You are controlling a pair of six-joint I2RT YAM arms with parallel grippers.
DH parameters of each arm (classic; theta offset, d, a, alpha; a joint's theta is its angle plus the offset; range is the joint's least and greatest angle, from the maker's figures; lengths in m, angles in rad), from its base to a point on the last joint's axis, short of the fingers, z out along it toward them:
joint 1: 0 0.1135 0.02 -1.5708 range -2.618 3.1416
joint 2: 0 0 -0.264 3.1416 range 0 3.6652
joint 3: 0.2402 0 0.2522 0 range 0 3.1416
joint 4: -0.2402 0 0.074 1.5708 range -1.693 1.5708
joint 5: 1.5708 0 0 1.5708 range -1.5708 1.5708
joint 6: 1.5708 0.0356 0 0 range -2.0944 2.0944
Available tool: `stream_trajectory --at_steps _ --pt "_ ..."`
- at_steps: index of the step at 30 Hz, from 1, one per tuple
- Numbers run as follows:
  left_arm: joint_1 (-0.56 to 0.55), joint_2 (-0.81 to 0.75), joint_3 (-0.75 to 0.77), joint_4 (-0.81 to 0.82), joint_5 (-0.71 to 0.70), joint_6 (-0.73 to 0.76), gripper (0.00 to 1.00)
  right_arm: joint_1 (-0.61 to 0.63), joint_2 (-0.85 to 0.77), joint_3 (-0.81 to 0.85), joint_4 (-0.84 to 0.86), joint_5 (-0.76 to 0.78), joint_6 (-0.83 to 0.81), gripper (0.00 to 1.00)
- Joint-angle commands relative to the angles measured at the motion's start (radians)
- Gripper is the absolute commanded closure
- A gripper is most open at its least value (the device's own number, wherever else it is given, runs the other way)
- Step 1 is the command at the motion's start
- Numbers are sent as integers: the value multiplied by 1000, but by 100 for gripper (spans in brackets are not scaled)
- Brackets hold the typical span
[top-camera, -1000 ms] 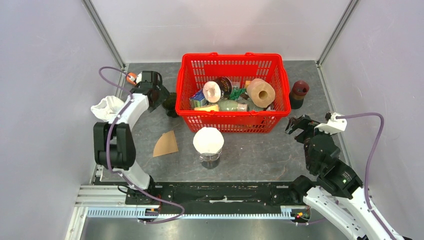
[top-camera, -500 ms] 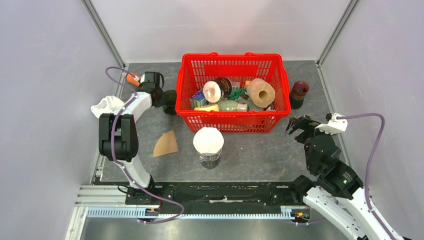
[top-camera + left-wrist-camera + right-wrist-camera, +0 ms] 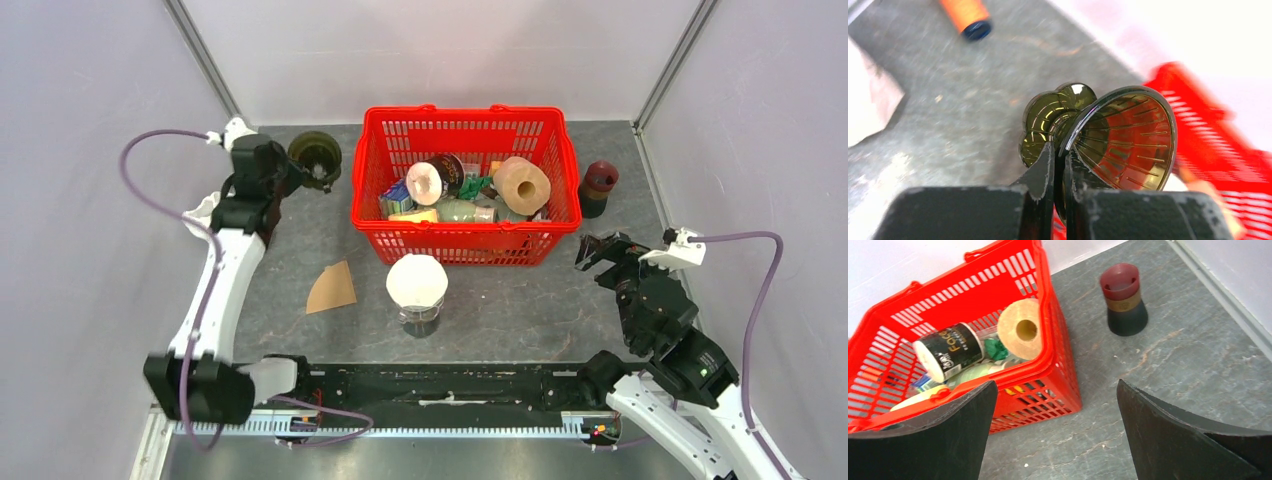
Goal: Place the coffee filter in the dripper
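Observation:
The dripper (image 3: 315,158), a dark olive see-through cone with a scalloped base, hangs above the table's back left, left of the basket. My left gripper (image 3: 298,172) is shut on its rim. In the left wrist view the fingers (image 3: 1045,162) pinch the dripper's (image 3: 1128,140) wall, one inside and one outside. The coffee filter (image 3: 331,288), a flat brown paper wedge, lies on the table in front of the basket's left corner. My right gripper (image 3: 598,250) hovers right of the basket, open and with nothing in it (image 3: 1055,382).
A red basket (image 3: 465,250) full of rolls and bottles stands at the back middle. A white domed thing on a glass (image 3: 417,285) stands just before it. A dark maroon cup (image 3: 598,187) stands right of the basket. White cloth (image 3: 203,212) and an orange item (image 3: 965,15) lie at the left.
My left gripper shut on the dripper beside the basket, then lifted it up and toward the back. The left arm stretched out. The right arm barely moved.

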Motion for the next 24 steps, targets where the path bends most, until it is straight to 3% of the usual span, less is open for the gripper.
stream_trajectory --at_steps 1,7,15,24 --pt "-41 -182 -7 136 111 -34 98 0 36 67 57 -126 5 3" --pt "-263 -191 132 137 164 105 98 -1 154 159 112 -312 -23 3" --pt "-586 40 384 16 240 296 98 0 346 355 97 -611 -68 3" --pt "-818 210 529 -93 135 403 98 -1 494 522 -33 -641 -60 3"
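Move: The left hand already grips the dark dripper by its rim; the open right gripper it is carried to is roughly 60 cm to its right, 19 cm back and 4 cm higher. From that right hand the dark dripper lies about 57 cm left, 21 cm ahead and 3 cm below. The basket's middle is 37 cm right of the left hand, 8 cm ahead and 17 cm below; the filter-lined clear dripper is 26 cm right, 16 cm back, 10 cm below. Swinging fast to the right some 30 cm and back about 10 cm, the left hand carries the dark dripper over the basket towards the right gripper, tipping up and rising about 15 cm before sinking slightly, and turning about 60 degrees clockwise with its grip kept. The right hand comes to meet it, left and up, turning counter-clockwise, fingers still wide open and not yet touching. ##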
